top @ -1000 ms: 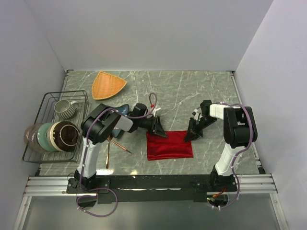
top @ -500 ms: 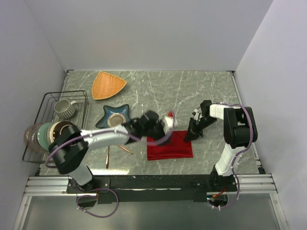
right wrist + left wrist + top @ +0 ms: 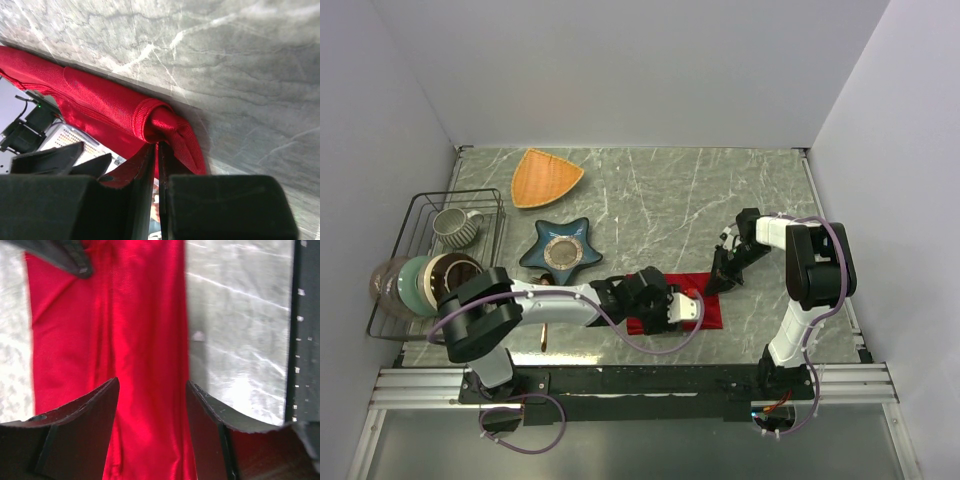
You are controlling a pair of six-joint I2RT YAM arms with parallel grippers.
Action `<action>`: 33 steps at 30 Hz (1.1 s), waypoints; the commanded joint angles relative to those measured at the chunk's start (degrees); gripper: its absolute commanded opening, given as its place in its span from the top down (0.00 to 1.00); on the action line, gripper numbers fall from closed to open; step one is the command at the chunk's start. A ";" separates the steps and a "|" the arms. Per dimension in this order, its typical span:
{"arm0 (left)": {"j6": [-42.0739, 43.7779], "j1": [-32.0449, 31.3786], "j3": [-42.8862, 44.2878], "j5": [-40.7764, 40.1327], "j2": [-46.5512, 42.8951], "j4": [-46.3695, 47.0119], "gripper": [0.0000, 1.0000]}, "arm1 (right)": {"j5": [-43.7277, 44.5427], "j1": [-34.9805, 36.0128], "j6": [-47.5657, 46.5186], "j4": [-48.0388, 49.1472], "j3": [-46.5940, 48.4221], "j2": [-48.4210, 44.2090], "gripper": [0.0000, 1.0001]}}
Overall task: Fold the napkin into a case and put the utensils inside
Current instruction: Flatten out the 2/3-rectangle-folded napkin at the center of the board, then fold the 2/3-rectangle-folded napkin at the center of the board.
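Note:
The red napkin (image 3: pixel 692 282) lies folded on the marble table, right of centre near the front. My left gripper (image 3: pixel 695 311) hovers over its near half, jaws open, with red cloth (image 3: pixel 145 330) showing between the two dark fingers (image 3: pixel 82 422) and nothing pinched. My right gripper (image 3: pixel 720 276) is shut on the napkin's far right corner, and the bunched hem (image 3: pixel 165 122) sits right at its fingertips. One thin copper utensil (image 3: pixel 544 338) pokes out below the left arm; any others are hidden by that arm.
A blue star-shaped dish (image 3: pixel 560 250) and an orange triangular plate (image 3: pixel 548 177) sit left of centre. A wire rack (image 3: pixel 420 205) at the left edge holds a mug and bowls. The black front rail (image 3: pixel 302 340) runs close beside the napkin.
My left arm swung from the napkin's far edge to above its front half, and its jaws opened. The right gripper kept its grip and place.

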 commanded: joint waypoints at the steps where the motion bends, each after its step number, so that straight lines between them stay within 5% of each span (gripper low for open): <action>1: 3.97 -2.42 1.66 0.78 1.74 1.26 0.38 | 10.58 0.18 -2.25 2.15 0.51 1.32 0.85; 12: 8.36 -6.28 1.31 -6.08 8.68 4.07 0.54 | 11.64 0.53 -2.16 2.24 0.33 1.23 0.86; 18: 9.25 -6.37 1.66 -7.14 9.13 0.74 0.81 | 12.17 0.62 -2.60 1.98 0.42 1.14 0.86; 22: 7.49 -4.45 5.51 -0.58 8.16 -7.31 0.99 | 12.43 0.53 -3.21 1.72 0.68 0.97 0.86; 33: 3.71 4.96 19.58 20.79 10.09 -23.68 0.99 | 13.40 1.33 -5.41 0.93 1.82 0.35 0.86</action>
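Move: Just below the open left fingers runs the napkin's near edge; the spot to pinch is about 2 cm back, 2 cm right and 4 cm down. The napkin's right end, held in the right fingers, is some 8 cm to the left hand's right and 7 cm ahead; the front rail is about 10 cm back, and the star bowl 25 cm left, 15 cm ahead. From the right hand that spot lies about 9 cm back and 6 cm left. Dipping back, down and right towards the napkin's near edge, the left hand sinks about 3 cm, shuts its wide-open fingers on that edge, then rises some 2.5 cm and eases forward a little with it, its wrist turning only slightly. The right hand stays put, still pinching the napkin's right end towards the far corner. ##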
